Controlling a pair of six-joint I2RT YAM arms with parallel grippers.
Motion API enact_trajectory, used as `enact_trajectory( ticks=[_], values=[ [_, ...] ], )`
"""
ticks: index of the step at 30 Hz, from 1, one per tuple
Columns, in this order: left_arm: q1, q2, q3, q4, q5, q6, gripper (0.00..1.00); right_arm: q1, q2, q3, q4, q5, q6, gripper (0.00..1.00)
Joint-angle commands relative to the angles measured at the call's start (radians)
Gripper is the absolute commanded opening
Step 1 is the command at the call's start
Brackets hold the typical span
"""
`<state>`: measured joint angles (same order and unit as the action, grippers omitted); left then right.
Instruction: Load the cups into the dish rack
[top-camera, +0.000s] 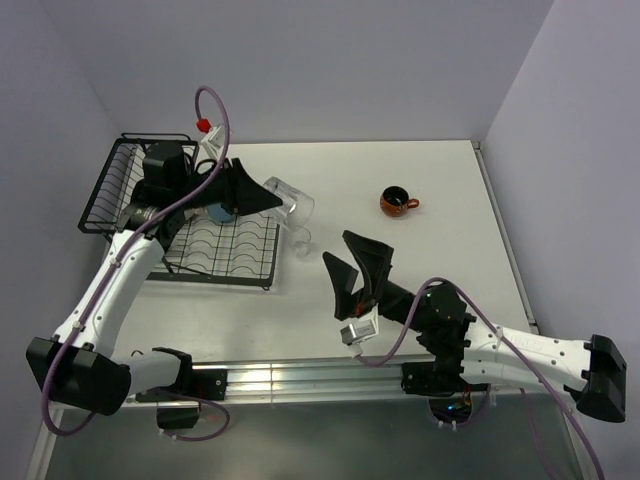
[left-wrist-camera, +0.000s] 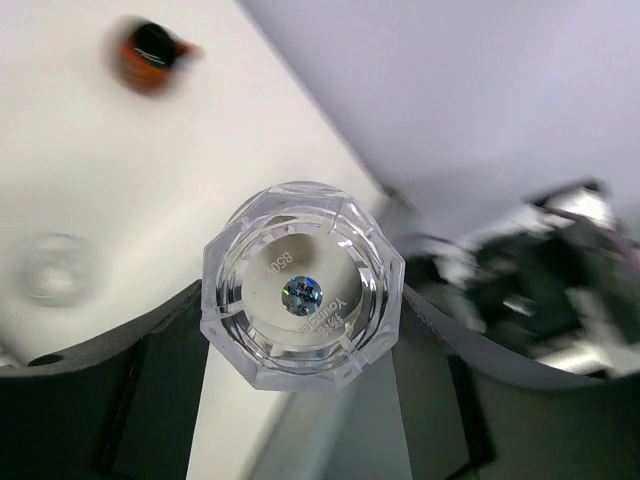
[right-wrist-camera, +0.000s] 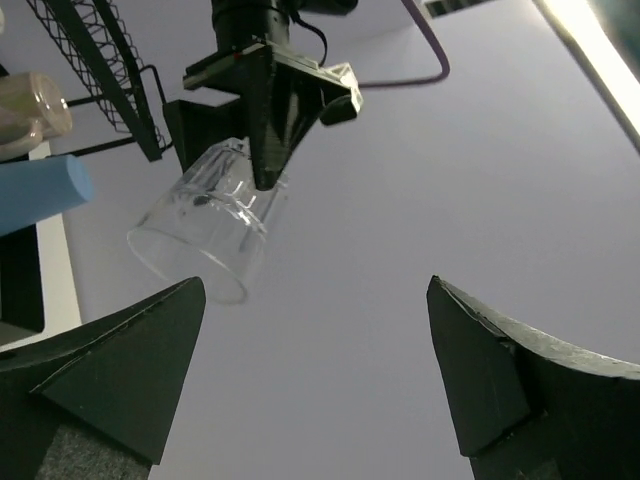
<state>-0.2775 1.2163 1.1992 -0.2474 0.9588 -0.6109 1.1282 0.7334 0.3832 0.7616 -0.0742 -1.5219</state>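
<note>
My left gripper (top-camera: 268, 200) is shut on a clear glass (top-camera: 288, 202), gripped by its base and held tilted in the air over the right edge of the dish rack (top-camera: 222, 250). The left wrist view looks at that glass's base (left-wrist-camera: 300, 285) between the fingers (left-wrist-camera: 160, 370). A second clear glass (top-camera: 300, 241) stands on the table just right of the rack. A blue tumbler (top-camera: 214, 212) lies in the rack. The dark brown-orange cup (top-camera: 398, 202) sits on the table at the far right. My right gripper (top-camera: 336, 245) hangs open and empty, pointing toward the held glass (right-wrist-camera: 205, 235).
The rack's taller basket section (top-camera: 112, 185) is at the far left against the wall. In the right wrist view the blue tumbler (right-wrist-camera: 40, 190) and a pale cup (right-wrist-camera: 30, 105) show at the left edge under the rack wires (right-wrist-camera: 95, 70). Walls close off the table's back and sides.
</note>
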Motion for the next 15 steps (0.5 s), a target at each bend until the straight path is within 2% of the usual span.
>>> enact_trajectory(
  ticks=[1,4,5,8,15],
  values=[
    [0.008,0.012,0.083,-0.150,-0.301,0.296,0.00,-0.001,-0.058,0.002,-0.071,0.102,0.077,1.00],
    [0.001,0.005,0.039,-0.130,-0.478,0.381,0.00,-0.007,-0.095,0.023,-0.151,0.189,0.163,1.00],
    [-0.005,0.003,0.025,-0.122,-0.614,0.399,0.00,-0.008,-0.097,0.048,-0.166,0.239,0.220,1.00],
    [-0.015,0.000,-0.027,-0.092,-0.800,0.444,0.00,-0.044,-0.095,0.095,-0.246,0.287,0.328,1.00],
    [-0.023,-0.018,-0.167,-0.003,-1.009,0.505,0.00,-0.091,-0.097,0.098,-0.303,0.321,0.397,1.00]
  ],
)
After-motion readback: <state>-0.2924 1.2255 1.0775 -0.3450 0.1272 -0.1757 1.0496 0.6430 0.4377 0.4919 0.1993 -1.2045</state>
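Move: The left hand holds the clear glass; the rack's free right end, where it is being taken, lies about 19 cm ahead, 12 cm to its left and 30 cm below. The blue cup stands some 26 cm ahead and 20 cm left of that hand, the small glass about 13 cm ahead and 3 cm right. From the empty right hand, the orange mug lies roughly 38 cm ahead, 18 cm right and 32 cm below; the small glass is 23 cm ahead, 10 cm left. Down, left and forward together, roughly 10 cm each way, the left hand sweeps the clear glass towards the rack's right end, keeping its grip on the base end and swinging about 50 degrees, from pointing right to pointing mainly forward and tipped down. The right hand, wide open and already clear of the glass, goes about 5 cm forward and nearly as far right, sinking slightly towards the orange mug. ##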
